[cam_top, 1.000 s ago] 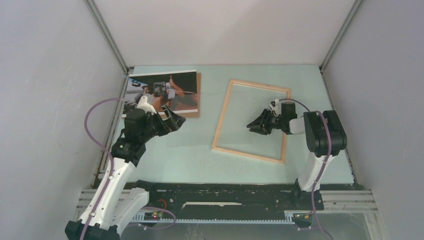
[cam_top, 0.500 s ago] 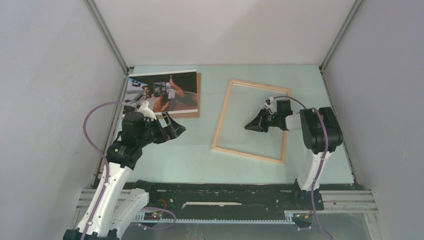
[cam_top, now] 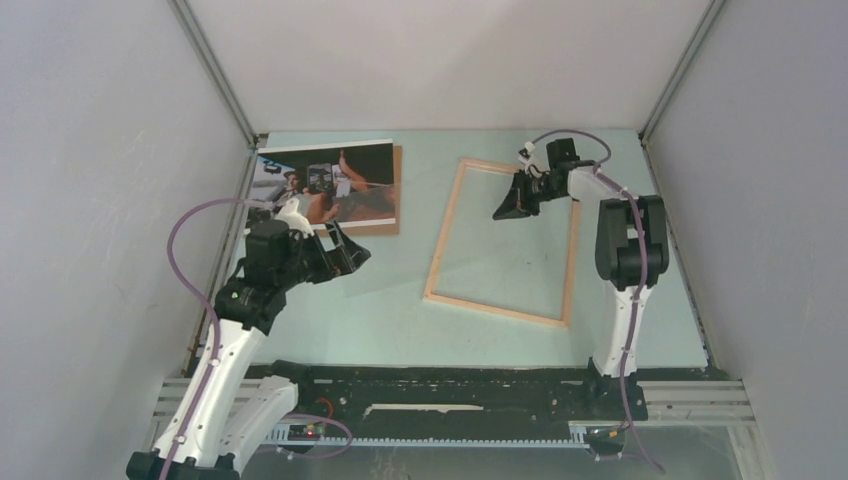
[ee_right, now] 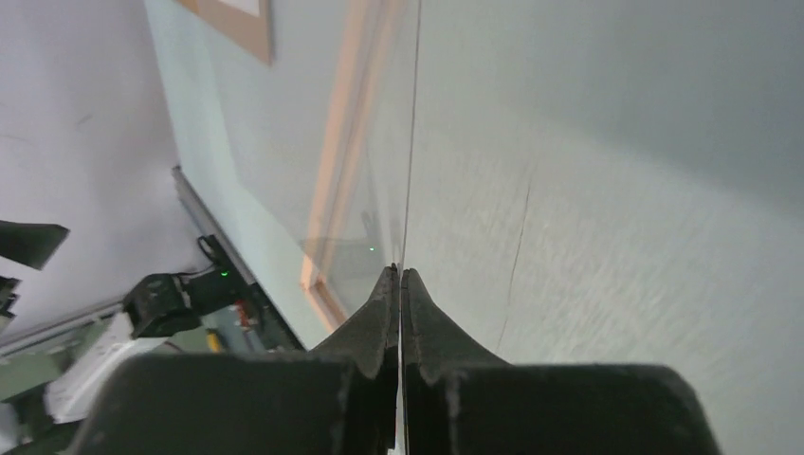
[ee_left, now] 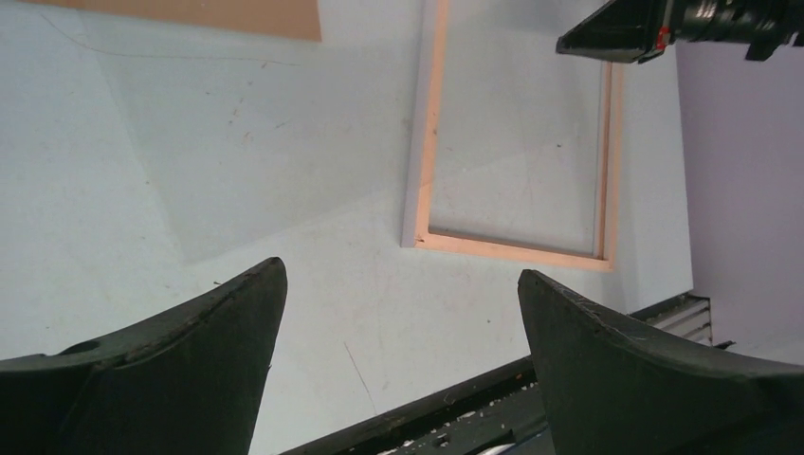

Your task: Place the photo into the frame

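Note:
The photo point(cam_top: 330, 185) lies face up at the far left, on a brown backing board point(cam_top: 398, 190). The light wood frame point(cam_top: 447, 235) lies flat mid-table; its rails also show in the left wrist view point(ee_left: 429, 123). My right gripper point(cam_top: 497, 213) hovers over the frame's far end. In the right wrist view this gripper point(ee_right: 400, 270) is shut on a thin clear pane point(ee_right: 410, 142), seen edge-on and running away from the fingertips. My left gripper point(cam_top: 345, 250) hangs just in front of the photo. Seen from its own wrist, the left gripper point(ee_left: 398, 270) is wide open and holds nothing.
Grey enclosure walls close the table on the left, right and far sides. A black rail point(cam_top: 450, 385) with the arm bases runs along the near edge. The right gripper point(ee_left: 607, 33) shows at the top of the left wrist view.
My right gripper has shut and travelled from the middle of the frame to its far end. The left arm has shifted only slightly and stays open.

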`<action>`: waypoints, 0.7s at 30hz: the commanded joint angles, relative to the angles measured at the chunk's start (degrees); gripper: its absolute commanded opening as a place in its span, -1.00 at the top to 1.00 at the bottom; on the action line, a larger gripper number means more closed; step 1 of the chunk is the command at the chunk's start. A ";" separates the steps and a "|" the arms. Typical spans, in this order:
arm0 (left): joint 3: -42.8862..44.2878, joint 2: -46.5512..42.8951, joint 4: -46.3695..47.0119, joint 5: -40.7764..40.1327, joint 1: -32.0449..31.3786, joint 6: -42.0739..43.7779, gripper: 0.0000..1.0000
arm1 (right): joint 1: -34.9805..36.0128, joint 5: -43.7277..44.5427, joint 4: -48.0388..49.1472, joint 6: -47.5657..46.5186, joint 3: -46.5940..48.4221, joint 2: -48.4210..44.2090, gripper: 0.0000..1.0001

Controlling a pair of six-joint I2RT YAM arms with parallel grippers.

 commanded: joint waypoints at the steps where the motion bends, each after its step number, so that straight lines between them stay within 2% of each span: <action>1: -2.15 0.09 2.89 -4.03 -0.23 1.73 -1.00 | 0.32 2.71 -19.45 -17.15 12.89 6.69 1.00; 3: -3.37 0.35 4.20 -6.50 -0.23 0.86 -1.00 | -0.41 3.18 -22.58 -20.58 19.92 10.26 1.00; 6: -3.94 1.83 5.98 -6.99 -0.21 -0.99 -1.00 | -1.66 3.96 -31.11 -23.27 38.07 19.04 1.00; 8: -3.78 3.05 6.69 -6.63 -0.20 -2.16 -1.00 | -2.62 9.38 -33.62 -21.13 46.40 23.24 0.88; 9: -3.66 3.62 6.98 -6.73 -0.18 -2.52 -1.00 | -3.03 12.38 -31.99 -18.80 48.22 23.90 0.76; 12: -3.11 5.62 8.28 -6.55 -0.19 -3.70 -1.00 | -4.09 18.59 -25.78 -12.59 47.87 22.45 -0.02; 14: -3.02 6.50 10.28 -5.49 -0.18 -4.49 -1.00 | -4.74 21.59 -23.53 -7.27 48.45 21.31 -0.32; 16: -3.23 6.61 11.89 -4.66 -0.21 -5.17 -1.00 | -5.12 24.56 -24.61 -2.71 49.81 20.24 -0.39; 18: -3.37 6.17 13.00 -3.53 -0.18 -5.25 -1.00 | -5.11 26.55 -24.46 1.15 46.02 15.81 -0.38; 20: -3.26 5.43 13.14 -2.70 -0.19 -4.22 -1.00 | -3.97 25.75 -19.45 5.47 35.37 8.08 -0.37; 21: -3.09 4.96 12.86 -2.58 -0.19 -3.46 -1.00 | -2.49 25.31 -14.35 7.82 25.12 3.45 -0.39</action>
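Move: The right hand, fingers shut on what seems the right edge of a clear sheet, has the wooden frame's middle about 5 cm back, 4 cm to its right and 6 cm below. The sheet's middle is some 16 cm to its left, roughly level in reach; the photo on its brown board is about 46 cm left and 11 cm ahead. From the left hand, the frame's middle is roughly 9 cm ahead, 38 cm right and 18 cm below. Right hand draws the clear sheet forward about 10 cm, then opens, veering right; open left eases forward and down. ##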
